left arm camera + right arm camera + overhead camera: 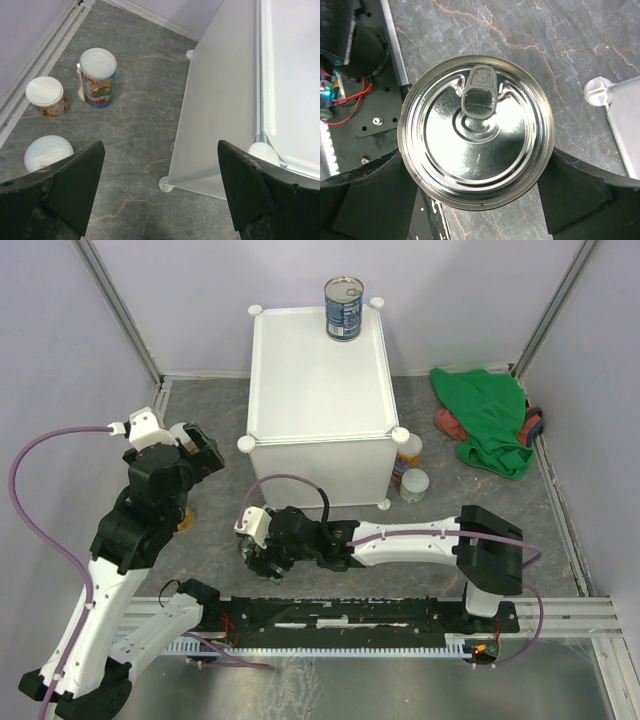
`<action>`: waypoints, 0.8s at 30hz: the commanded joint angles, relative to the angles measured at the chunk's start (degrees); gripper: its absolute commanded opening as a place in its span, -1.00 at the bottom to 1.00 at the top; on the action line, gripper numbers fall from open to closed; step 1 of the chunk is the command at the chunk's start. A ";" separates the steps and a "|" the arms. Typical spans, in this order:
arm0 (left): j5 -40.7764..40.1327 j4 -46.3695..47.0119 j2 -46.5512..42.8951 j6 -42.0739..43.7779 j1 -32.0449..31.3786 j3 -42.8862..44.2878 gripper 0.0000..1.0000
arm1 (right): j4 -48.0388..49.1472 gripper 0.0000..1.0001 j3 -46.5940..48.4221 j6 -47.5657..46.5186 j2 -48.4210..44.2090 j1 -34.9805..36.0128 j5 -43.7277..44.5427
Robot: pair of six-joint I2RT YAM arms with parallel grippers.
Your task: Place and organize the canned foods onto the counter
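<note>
In the right wrist view a can with a silver pull-tab top [477,132] sits between both black fingers [580,192], which press its sides. My right gripper [256,543] is low over the grey floor, in front of the counter's [320,380] near left corner. A blue-labelled can [343,308] stands on the counter's far edge. My left gripper [160,195] is open and holds nothing, left of the counter wall [225,100]. Below it stand a colourful can [98,77], an orange can [46,96] and a white-lidded can [48,152].
Two more cans, one yellow-orange [408,452] and one pale green [414,485], stand on the floor by the counter's right front corner. A green cloth [485,420] lies at the back right. The black base rail [340,615] runs along the near edge.
</note>
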 commanded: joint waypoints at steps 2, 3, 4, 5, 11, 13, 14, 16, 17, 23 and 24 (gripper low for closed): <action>-1.87 3.18 -0.66 -2.09 -0.26 -0.84 1.00 | 5.90 -0.98 2.13 -1.39 -9.35 0.78 -1.30; -1.90 3.27 -0.64 -2.09 -0.22 -0.93 1.00 | 5.51 -0.98 2.31 -1.39 -10.11 0.95 -1.30; -1.98 3.32 -0.64 -2.05 -0.25 -0.95 1.00 | 5.13 -0.98 2.46 -1.39 -10.94 1.08 -1.30; -2.02 3.44 -0.57 -2.01 -0.27 -1.03 1.00 | 4.67 -0.98 2.60 -1.39 -11.69 1.19 -1.30; -2.23 4.14 0.01 -1.43 -0.22 -1.01 1.00 | -0.51 -0.98 7.16 -2.13 -15.72 1.66 -2.44; -2.26 4.48 0.25 -1.10 -0.25 -0.88 1.00 | -3.09 -0.98 9.59 -2.48 -16.89 1.65 -3.10; -2.27 4.61 0.42 -0.93 -0.15 -0.78 1.00 | -4.45 -0.98 11.09 -2.73 -17.26 1.64 -3.49; -2.32 4.93 0.62 -0.71 -0.19 -0.70 1.00 | -7.31 -0.98 14.09 -3.33 -17.96 1.73 -3.76; -2.20 5.09 0.71 -0.69 -0.19 -0.69 1.00 | -8.82 -0.98 15.65 -3.59 -18.20 1.67 -3.76; -1.82 6.15 0.89 -0.92 -0.14 -1.13 1.00 | -15.85 -0.98 24.81 -4.83 -18.11 1.66 -3.46; -1.75 6.21 0.93 -0.84 -0.13 -1.15 1.00 | -16.72 -0.98 26.19 -5.09 -18.09 1.72 -3.19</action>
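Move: The right hand already grips the can between its fingers, low in front of the counter. The middle of the counter's top lies about 27 cm ahead of this hand, 12 cm to its right and some 18 cm above. The first can stands up there, roughly 37 cm ahead, 16 cm right and 24 cm up. A yellow-labelled jar is about 6 cm ahead, 19 cm left and 6 cm below. From the left hand, the counter top's middle is some 16 cm ahead, 20 cm right and 5 cm below. Keeping its grip on the can with an unchanged finger gap, the right hand carries it almost straight up in front of the counter, some 16 cm in all, faster towards the end, which brings it closer to the height of the counter's top. While rising, it first eases about 2 cm back, away from the counter's front, and 2 cm to its right, and the wrist turns only slightly, by about 10 degrees. ##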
